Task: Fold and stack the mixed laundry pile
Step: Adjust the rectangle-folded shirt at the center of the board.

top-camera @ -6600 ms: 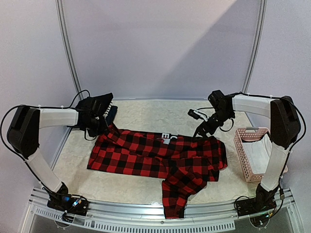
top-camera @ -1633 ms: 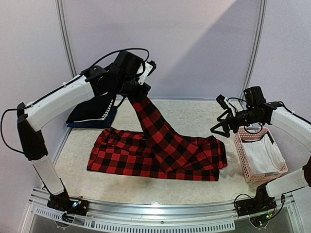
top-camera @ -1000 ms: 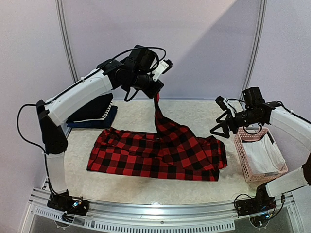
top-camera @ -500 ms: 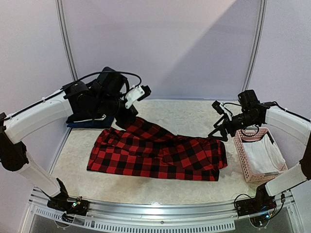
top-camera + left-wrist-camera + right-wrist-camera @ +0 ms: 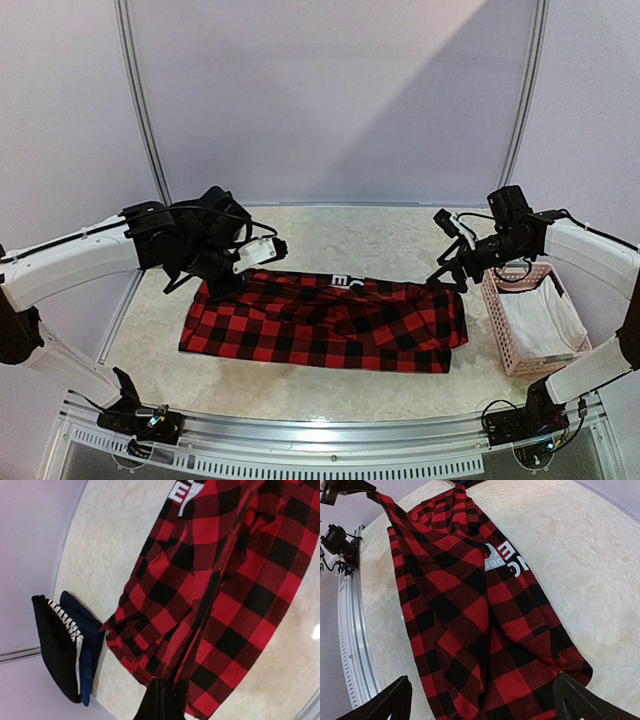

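Observation:
The red-and-black plaid shirt (image 5: 330,325) lies spread flat across the middle of the table, folded into a long band. White lettering (image 5: 345,281) peeks out at its far edge. My left gripper (image 5: 224,288) is above the shirt's far left corner, shut on a fold of plaid (image 5: 220,580) that runs straight into its fingertips (image 5: 161,692). My right gripper (image 5: 446,277) hovers over the shirt's right end (image 5: 465,605), open wide with nothing between its fingers (image 5: 387,705). Folded navy and black clothes (image 5: 60,645) sit just beyond the shirt's left end; the left arm hides them in the top view.
A pink slatted basket (image 5: 497,312) stands at the right edge of the table with white cloth (image 5: 545,322) inside. The metal rail (image 5: 320,440) runs along the near edge. Bare marbled tabletop (image 5: 330,235) lies behind the shirt.
My left gripper has swung down from high above the table to the left, laying the lifted plaid sleeve flat along the shirt. The right gripper has stayed open near the right end.

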{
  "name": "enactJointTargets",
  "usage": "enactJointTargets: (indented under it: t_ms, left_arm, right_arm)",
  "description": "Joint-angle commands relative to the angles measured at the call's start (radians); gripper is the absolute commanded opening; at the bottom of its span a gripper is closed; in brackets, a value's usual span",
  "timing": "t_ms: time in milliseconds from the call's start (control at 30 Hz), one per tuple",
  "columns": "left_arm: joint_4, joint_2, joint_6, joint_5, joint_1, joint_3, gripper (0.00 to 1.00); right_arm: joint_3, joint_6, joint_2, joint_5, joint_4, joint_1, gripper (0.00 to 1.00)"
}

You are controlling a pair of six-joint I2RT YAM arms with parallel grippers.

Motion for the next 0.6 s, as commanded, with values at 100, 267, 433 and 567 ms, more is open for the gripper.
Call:
enactJointTargets:
  t_ms: [100, 267, 433, 567]
  left_arm:
    - [-0.114, -0.12, -0.412, -0.164, -0.012, -0.036, 0.17]
    - [-0.044, -0.28, -0.957, -0.204, -0.02, -0.234, 0.37]
    - [0.04, -0.448, -1.285, -0.241, -0.009, -0.434, 0.44]
    - [0.111, -0.498, -1.327, -0.212, 0.028, -0.517, 0.49]
  right_arm:
    - [-0.003, -0.007, 0.002, -0.002, -0.007, 0.005, 0.99]
    - [0.008, -0.01, 0.021, -0.005, -0.014, 0.007, 0.99]
    - [0.009, -0.011, 0.027, -0.008, -0.018, 0.016, 0.99]
    - [0.009, -0.011, 0.033, -0.006, -0.021, 0.024, 0.99]
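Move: The left hand holds the sleeve's end above the shirt's left part, where the sleeve will lie about 14 cm below and 3 cm back of the hand. The white lettering is some 29 cm to its right and 4 cm ahead; the folded stack, 11 cm left and 16 cm ahead. From the idle right hand, that left part lies roughly 58 cm left, 7 cm back and 13 cm below. The left hand opens halfway, releasing the sleeve, while swinging about 11 cm left and back, turning counter-clockwise. ##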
